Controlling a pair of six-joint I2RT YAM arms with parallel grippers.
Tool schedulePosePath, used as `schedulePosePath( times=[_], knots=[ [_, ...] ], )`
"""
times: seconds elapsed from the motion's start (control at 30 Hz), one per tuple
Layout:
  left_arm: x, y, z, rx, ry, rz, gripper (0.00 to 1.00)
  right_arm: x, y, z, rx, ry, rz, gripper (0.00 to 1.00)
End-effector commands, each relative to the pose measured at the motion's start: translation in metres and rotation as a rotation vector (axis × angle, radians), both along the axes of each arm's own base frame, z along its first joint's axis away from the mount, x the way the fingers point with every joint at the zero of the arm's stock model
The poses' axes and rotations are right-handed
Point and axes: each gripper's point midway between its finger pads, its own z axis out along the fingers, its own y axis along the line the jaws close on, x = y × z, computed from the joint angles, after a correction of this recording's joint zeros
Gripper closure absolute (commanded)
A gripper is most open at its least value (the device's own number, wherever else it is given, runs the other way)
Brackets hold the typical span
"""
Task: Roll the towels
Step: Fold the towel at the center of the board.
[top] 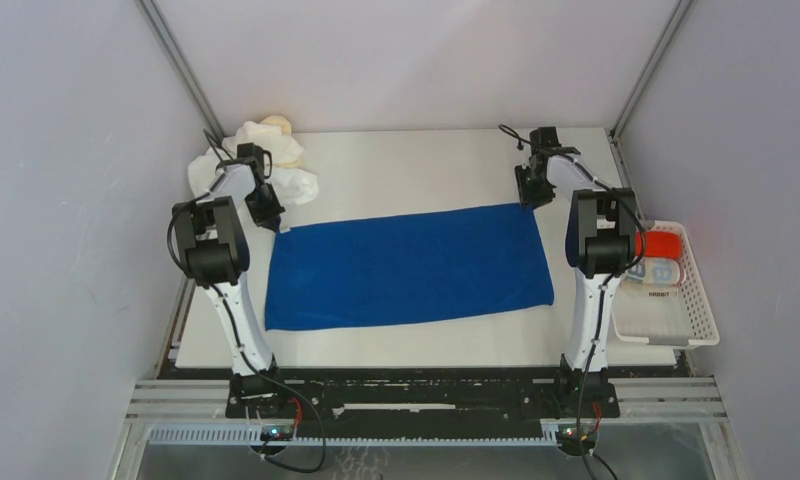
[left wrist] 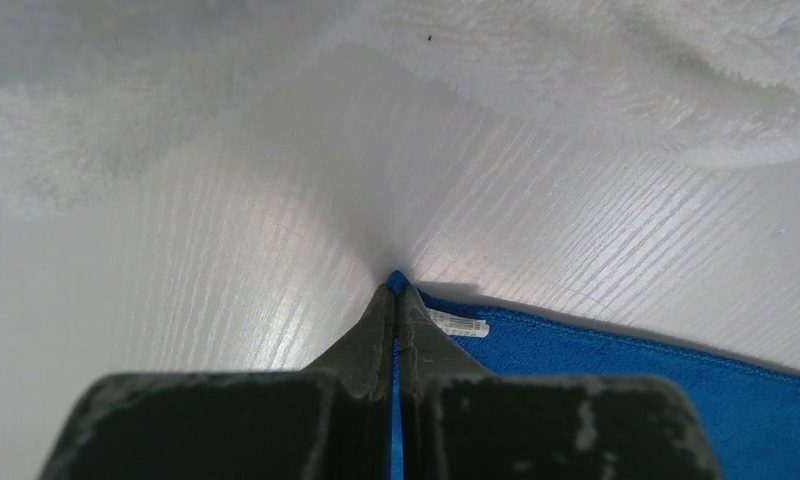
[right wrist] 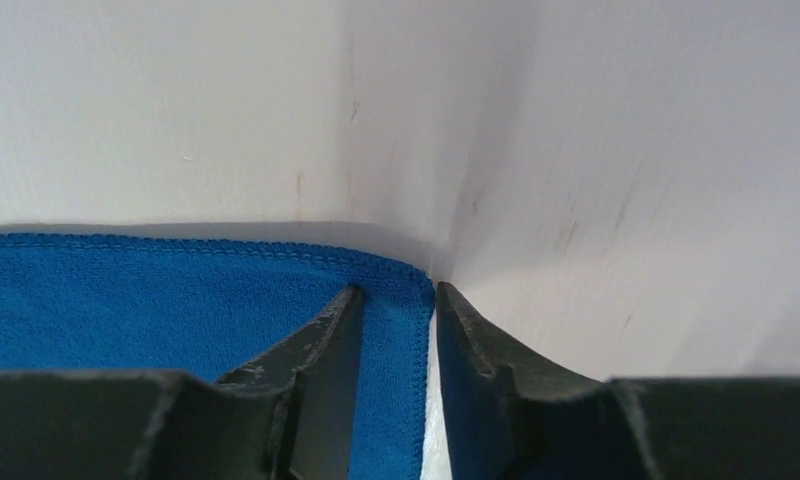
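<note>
A royal blue towel (top: 406, 265) lies spread flat across the middle of the table. My left gripper (top: 276, 222) is shut on its far left corner; in the left wrist view the blue cloth (left wrist: 676, 390) shows between the closed tips (left wrist: 396, 285), beside a small white label (left wrist: 458, 323). My right gripper (top: 529, 200) is at the far right corner. There its jaws (right wrist: 396, 295) stand open astride the hemmed edge of the towel (right wrist: 126, 300), one finger (right wrist: 326, 330) on the cloth, the other (right wrist: 476, 340) on the bare table. More towels, white and cream (top: 266, 160), are piled at the far left.
A white slatted basket (top: 701, 320) sits off the table's right edge, holding a red towel (top: 661, 243) and a light-blue patterned one (top: 658, 272). The white towel pile (left wrist: 626, 80) lies just beyond my left gripper. Enclosure walls stand on three sides.
</note>
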Motion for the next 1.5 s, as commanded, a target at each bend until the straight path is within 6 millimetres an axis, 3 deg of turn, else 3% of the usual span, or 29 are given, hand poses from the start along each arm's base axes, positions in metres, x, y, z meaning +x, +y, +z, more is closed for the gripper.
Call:
schedulePosePath(
  times=[0.0,0.17,0.3,0.53,0.77,0.93,1.13,1.47],
  knots=[
    [-0.012,0.011,-0.015,0.053,0.073,-0.017,1.00,0.003,-0.002,-0.015,-0.022,0.026,0.025,0.71],
    [-0.005,0.013,-0.008,0.057,0.049,-0.022,1.00,0.008,-0.008,-0.009,0.004,0.009,0.016,0.89],
    [0.008,0.014,0.008,0.056,-0.004,-0.021,1.00,0.024,-0.010,0.013,0.015,-0.062,0.020,1.00],
    [0.042,0.018,0.045,0.050,-0.145,-0.018,1.00,0.051,-0.027,0.052,-0.025,-0.206,-0.033,1.00],
    [0.060,0.012,0.077,0.017,-0.243,-0.041,1.00,0.058,-0.026,0.076,-0.004,-0.303,-0.028,1.00],
    [0.047,0.013,0.092,0.042,-0.274,-0.058,1.00,0.045,-0.029,0.083,-0.005,-0.341,-0.024,1.00],
    [0.018,0.010,0.097,0.051,-0.270,-0.051,1.00,0.020,-0.033,0.106,0.041,-0.432,-0.020,1.00],
    [-0.039,0.008,0.100,0.074,-0.232,0.004,1.00,-0.030,-0.036,0.108,0.119,-0.375,-0.107,1.00]
  ],
)
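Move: The blue towel lies flat, its far left corner already pinched in the left hand and its far right corner right between the open fingers of the right hand, about 1 cm down. Its near left corner is roughly 20 cm straight back from the left hand, its near right corner about as far straight back from the right. The white towels lie some 11 cm ahead and 9 cm left of the left hand; the basket is about 16 cm back and 27 cm right of the right hand. The towel's far right corner is pinched as the right fingers close fully, while the left keep their hold. Both hands then drag the far edge forward about 4 to 5 cm while rising, reverse and draw it back some 6 to 7 cm, climbing to 8 or 9 cm above the start. The right hand also goes 3 cm outward to the right; the fingertips swing forward, about 10 degrees on the left, nearly 20 on the right. ##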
